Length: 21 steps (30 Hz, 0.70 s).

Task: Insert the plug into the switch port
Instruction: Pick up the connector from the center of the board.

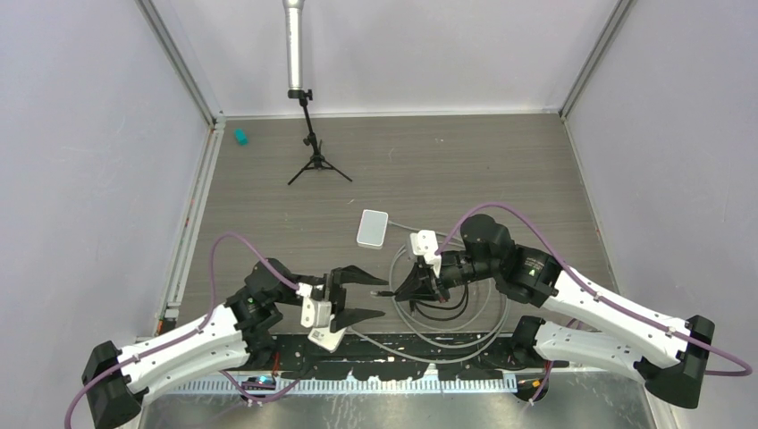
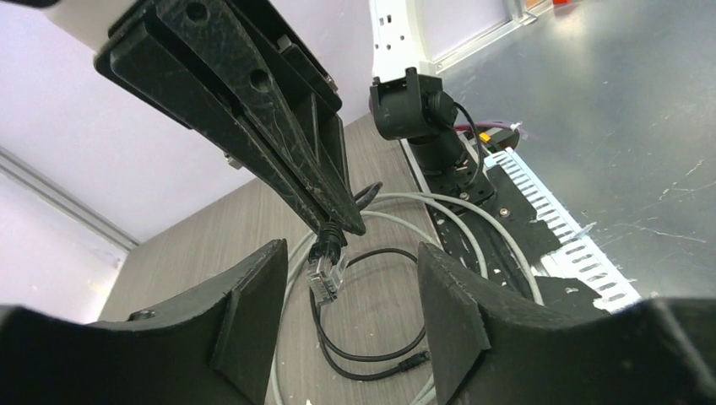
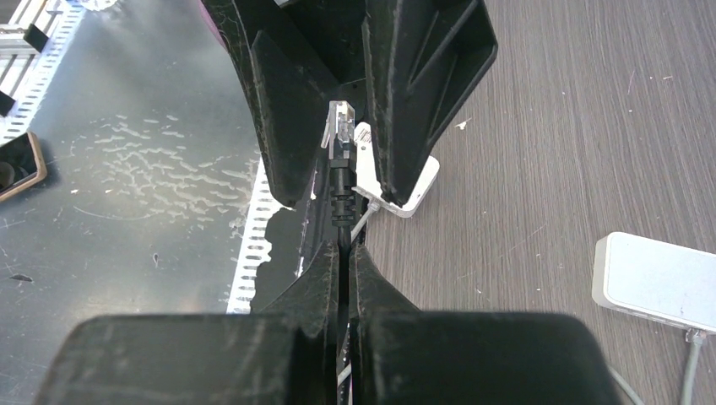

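The plug is a clear connector on the end of a thin black cable. My right gripper is shut on that cable just behind the plug, so the plug sticks out past the fingertips. My left gripper is open, and the plug hangs between its two fingers without touching either. In the right wrist view the left fingers flank the plug. The switch is a flat white box lying farther back on the table, also seen at the right edge; its port does not show.
A grey cable lies coiled under the right gripper and runs to the switch. A small black tripod stands at the back. A teal object lies at the far left. A white perforated strip and metal plate line the near edge.
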{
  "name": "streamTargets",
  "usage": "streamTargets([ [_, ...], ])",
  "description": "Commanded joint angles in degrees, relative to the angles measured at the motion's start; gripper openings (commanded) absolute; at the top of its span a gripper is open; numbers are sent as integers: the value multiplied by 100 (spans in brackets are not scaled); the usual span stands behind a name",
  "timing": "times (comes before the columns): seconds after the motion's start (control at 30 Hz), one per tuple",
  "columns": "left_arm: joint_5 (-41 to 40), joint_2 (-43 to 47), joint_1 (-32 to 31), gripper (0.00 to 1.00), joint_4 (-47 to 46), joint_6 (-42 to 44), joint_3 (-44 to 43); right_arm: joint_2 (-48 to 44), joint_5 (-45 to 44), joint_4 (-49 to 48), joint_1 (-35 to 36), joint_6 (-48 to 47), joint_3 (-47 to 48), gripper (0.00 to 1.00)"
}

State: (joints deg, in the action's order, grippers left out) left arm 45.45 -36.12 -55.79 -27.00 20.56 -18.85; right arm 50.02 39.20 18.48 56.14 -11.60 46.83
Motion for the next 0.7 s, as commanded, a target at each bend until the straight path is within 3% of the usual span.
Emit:
streamTargets([
  [0.0,-45,174,-26,56,92,208,-202,-12,-14,-178,19,105,1,0],
  [0.5,71,320,-27,32,461,363,-328,13,-156,-185,12,190,-25,1],
  [0.67,69,383,-23,10,653,455,-390,45,-122,-180,19,186,-18,1],
])
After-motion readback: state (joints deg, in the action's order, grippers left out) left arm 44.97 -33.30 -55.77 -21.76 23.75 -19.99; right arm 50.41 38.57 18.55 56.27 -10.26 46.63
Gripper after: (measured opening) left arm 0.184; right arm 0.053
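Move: The black cable's plug sticks out of the right fingertips, about 3 cm to that hand's left and level with it. From the left hand it lies about 1 cm to the right and 1 cm ahead, at the same height, between the open fingers. Well below the left hand, some 24 cm down, the near white box lies about 11 cm left and 2 cm back, the far white box 23 cm ahead and 2 cm left. Around the plug, which the right hand keeps holding out by its cable end and almost still, the left fingers close from well over half open to nearly shut, one finger from its forward side and one from behind, and come up against its sides. The left hand itself stays in place, drifting only about half a centimetre to its left. ##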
